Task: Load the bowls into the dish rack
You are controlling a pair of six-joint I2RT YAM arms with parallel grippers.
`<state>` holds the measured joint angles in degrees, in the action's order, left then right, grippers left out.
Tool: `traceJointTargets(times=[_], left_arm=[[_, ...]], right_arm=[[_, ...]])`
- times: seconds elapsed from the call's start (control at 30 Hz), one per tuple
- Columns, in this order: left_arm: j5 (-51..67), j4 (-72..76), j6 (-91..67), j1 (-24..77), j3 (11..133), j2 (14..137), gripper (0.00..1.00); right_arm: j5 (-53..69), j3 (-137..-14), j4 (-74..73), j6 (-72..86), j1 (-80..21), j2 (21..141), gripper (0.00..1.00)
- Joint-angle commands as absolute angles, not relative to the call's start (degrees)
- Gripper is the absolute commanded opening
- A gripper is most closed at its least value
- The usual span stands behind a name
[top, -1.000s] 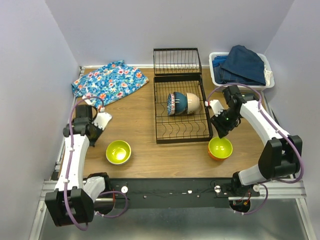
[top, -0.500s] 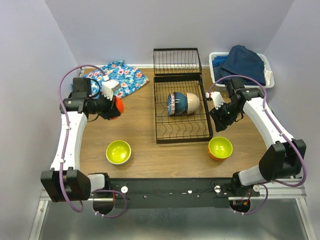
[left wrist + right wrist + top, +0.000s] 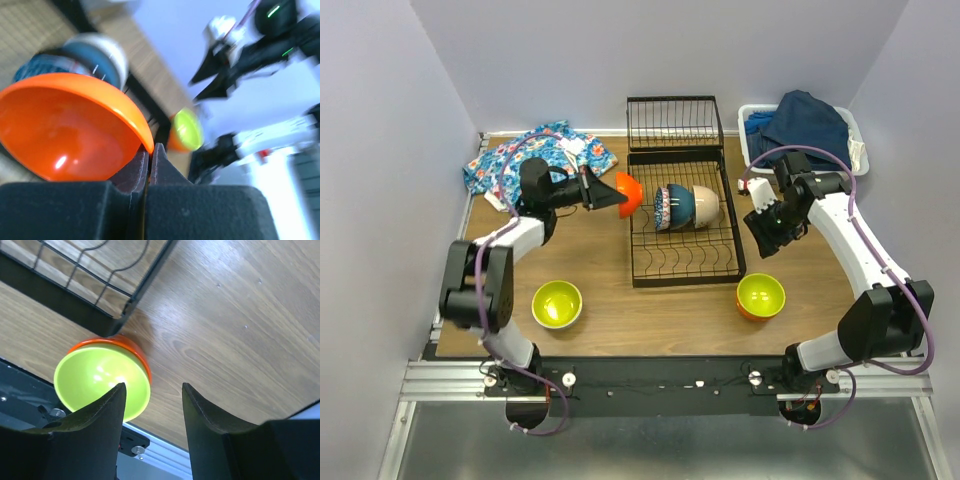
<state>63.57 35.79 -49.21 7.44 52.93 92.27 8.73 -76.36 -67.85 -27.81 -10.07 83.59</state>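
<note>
My left gripper (image 3: 610,195) is shut on the rim of a red-orange bowl (image 3: 629,194), held in the air at the left edge of the black wire dish rack (image 3: 684,262). The same bowl (image 3: 70,127) fills the left wrist view, its rim pinched between the jaws. In the rack, on edge, stand a patterned, a dark blue and a beige bowl (image 3: 706,205). A yellow-green bowl (image 3: 557,303) sits on the table front left. An orange bowl with lime inside (image 3: 761,296) sits front right. My right gripper (image 3: 767,238) hangs open above the table beside the rack, empty; the orange bowl (image 3: 102,377) lies below its left finger.
A floral cloth (image 3: 535,160) lies at the back left behind the left arm. A white bin (image 3: 750,150) of blue clothes stands at the back right. The rack's hinged end panel (image 3: 674,123) lies flat behind it.
The left arm has swung from the table's left side toward the rack, carrying the red-orange bowl to the rack's left edge. The right gripper has risen slightly and stayed open.
</note>
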Motion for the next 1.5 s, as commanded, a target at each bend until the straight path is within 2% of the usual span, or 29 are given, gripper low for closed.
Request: traceJointTargets(times=[0.0, 0.33, 0.6, 0.87, 1.33, 1.47], left_arm=[[63.9, 85.6, -88.6, 8.0, 59.2, 105.4, 0.0], [63.2, 94.4, -97.2, 8.1, 66.2, 119.3, 0.0], [64.4, 93.5, -93.4, 9.1, 64.2, 121.9, 0.0], [65.4, 79.3, -80.3, 9.2, 63.5, 123.8, 0.0], [66.5, 57.5, -60.7, 10.1, 62.2, 122.1, 0.0], [66.0, 47.3, -53.0, 10.1, 61.7, 120.6, 0.0]], right_arm=[[3.4, -76.4, -68.9, -25.9, -10.4, 84.3, 0.57], [0.5, -78.0, -69.8, -24.7, -10.2, 85.7, 0.57], [1.0, -79.9, -69.9, -24.7, -10.3, 88.5, 0.57], [2.6, -83.5, -70.9, -24.6, -10.3, 90.7, 0.57], [3.7, -80.1, -70.6, -25.0, -10.2, 88.5, 0.57], [4.0, -80.0, -70.5, -25.1, -10.2, 88.4, 0.57]])
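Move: The left hand holds the orange bowl by its rim. The place it is taken to, on the rack just left of the patterned bowl, is about 9 cm ahead, 6 cm right and 14 cm below. The patterned bowl stands 9 cm ahead and 11 cm right, the blue bowl 15 cm right, the cream bowl 21 cm right, all about as far ahead and below. From the right hand that place is some 18 cm ahead, 31 cm left and 6 cm below. Its fingers still shut on the orange bowl's rim, the left hand first swings about 6 cm forward, rolling the bowl and lifting the fingertips a little. It then sinks roughly 9 cm, edging right towards the patterned bowl and undoing most of that tilt, lowering the bowl into the gap between that bowl and the rack's left rail. ##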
